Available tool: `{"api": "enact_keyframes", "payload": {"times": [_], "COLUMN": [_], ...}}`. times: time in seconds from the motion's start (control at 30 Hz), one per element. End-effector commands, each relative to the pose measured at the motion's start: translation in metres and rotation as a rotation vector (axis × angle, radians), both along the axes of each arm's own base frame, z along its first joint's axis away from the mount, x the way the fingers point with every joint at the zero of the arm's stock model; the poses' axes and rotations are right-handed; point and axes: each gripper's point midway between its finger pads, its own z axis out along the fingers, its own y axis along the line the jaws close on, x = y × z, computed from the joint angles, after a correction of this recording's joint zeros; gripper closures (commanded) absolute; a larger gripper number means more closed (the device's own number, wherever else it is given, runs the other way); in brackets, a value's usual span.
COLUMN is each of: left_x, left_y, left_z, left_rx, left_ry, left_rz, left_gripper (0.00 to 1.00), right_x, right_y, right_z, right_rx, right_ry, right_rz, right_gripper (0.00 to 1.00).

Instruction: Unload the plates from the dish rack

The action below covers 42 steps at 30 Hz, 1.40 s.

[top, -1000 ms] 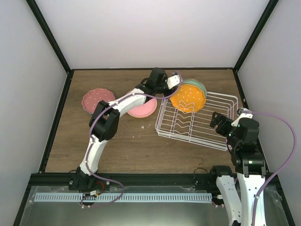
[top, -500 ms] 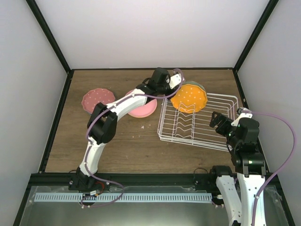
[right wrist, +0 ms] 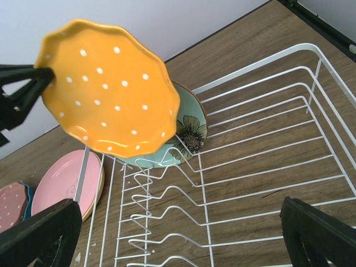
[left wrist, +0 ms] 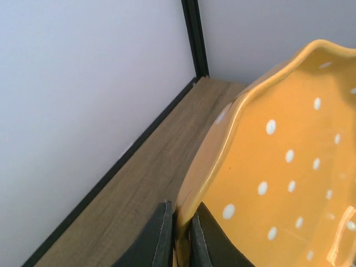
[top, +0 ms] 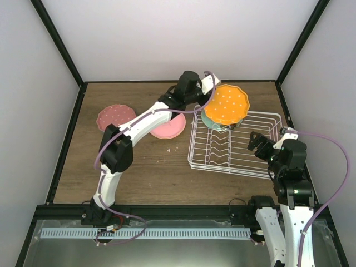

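My left gripper (top: 204,100) is shut on the left rim of the dotted orange plate (top: 226,104), which hangs tilted in the air above the far left end of the dish rack (top: 261,167). In the left wrist view both fingers (left wrist: 158,239) pinch the orange plate's (left wrist: 278,167) edge. A mint green plate with a dark flower (right wrist: 192,130) stands on edge in the dish rack's (right wrist: 267,161) far dividers, just below the orange plate (right wrist: 111,94). My right gripper (right wrist: 181,222) hovers open over the rack's near right part, holding nothing.
A pink plate (top: 168,128) lies flat on the table left of the rack, stacked on one with a tan rim. A dotted maroon plate (top: 115,117) lies farther left on a teal one. The back wall and black frame posts stand close behind the raised plate.
My left gripper has lifted the orange plate up out of the rack's dividers and slightly toward the back right, uncovering the mint plate. The right arm has stayed still.
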Motion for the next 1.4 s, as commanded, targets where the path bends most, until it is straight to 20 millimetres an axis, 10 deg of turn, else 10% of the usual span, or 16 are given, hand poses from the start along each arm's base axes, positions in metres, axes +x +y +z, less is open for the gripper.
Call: {"api": "enact_keyframes", "payload": {"times": [0.0, 0.4, 0.63, 0.83, 1.07, 1.37], "left_x": [-0.032, -0.038, 0.008, 0.059, 0.058, 0.017], "left_y": [0.008, 0.048, 0.148, 0.288, 0.428, 0.51], "left_z": [0.166, 0.218, 0.222, 0.177, 0.093, -0.004], "left_rx": [-0.296, -0.374, -0.462, -0.604, -0.748, -0.866], "left_ry": [-0.242, -0.27, -0.167, 0.081, 0.32, 0.544], "left_rz": [-0.039, 0.04, 0.275, 0.538, 0.834, 1.077], "left_gripper": [0.96, 0.96, 0.96, 0.96, 0.96, 0.96], "right_x": [0.0, 0.004, 0.006, 0.01, 0.019, 0.025], "right_y": [0.003, 0.006, 0.005, 0.009, 0.015, 0.018], "right_z": [0.008, 0.004, 0.005, 0.005, 0.003, 0.002], "right_rx": [-0.007, 0.005, 0.0, 0.007, 0.033, 0.046], "right_ry": [-0.033, -0.031, -0.035, -0.036, -0.033, -0.033], "right_rz": [0.02, 0.03, 0.032, 0.049, 0.079, 0.094], "right_gripper": [0.0, 0.0, 0.0, 0.0, 0.0, 0.0]}}
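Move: My left hand already holds the orange plate by its rim, lifted above the rack. It is bound for the stack with the dotted pink plate, about 46 cm to my left, level with me and some 25 cm below. The plain pink plate lies about 19 cm left, 1 cm back, just as low; the green plate stands in the rack some 10 cm right, straight across, about 16 cm lower. From my right hand the stack is about 66 cm left, 25 cm ahead and 25 cm below. Keeping its pinch on the orange plate's rim, my left hand first lifts nearly straight up by about 14 cm, then sweeps fast to the left, some 50 cm in all, in a forward-bulging arc over the plain pink plate, and sinks steeply towards the dotted stack. My wrist rolls and swings counter-clockwise until the fingers point forward and farther down. My open right hand drifts forward a little. ##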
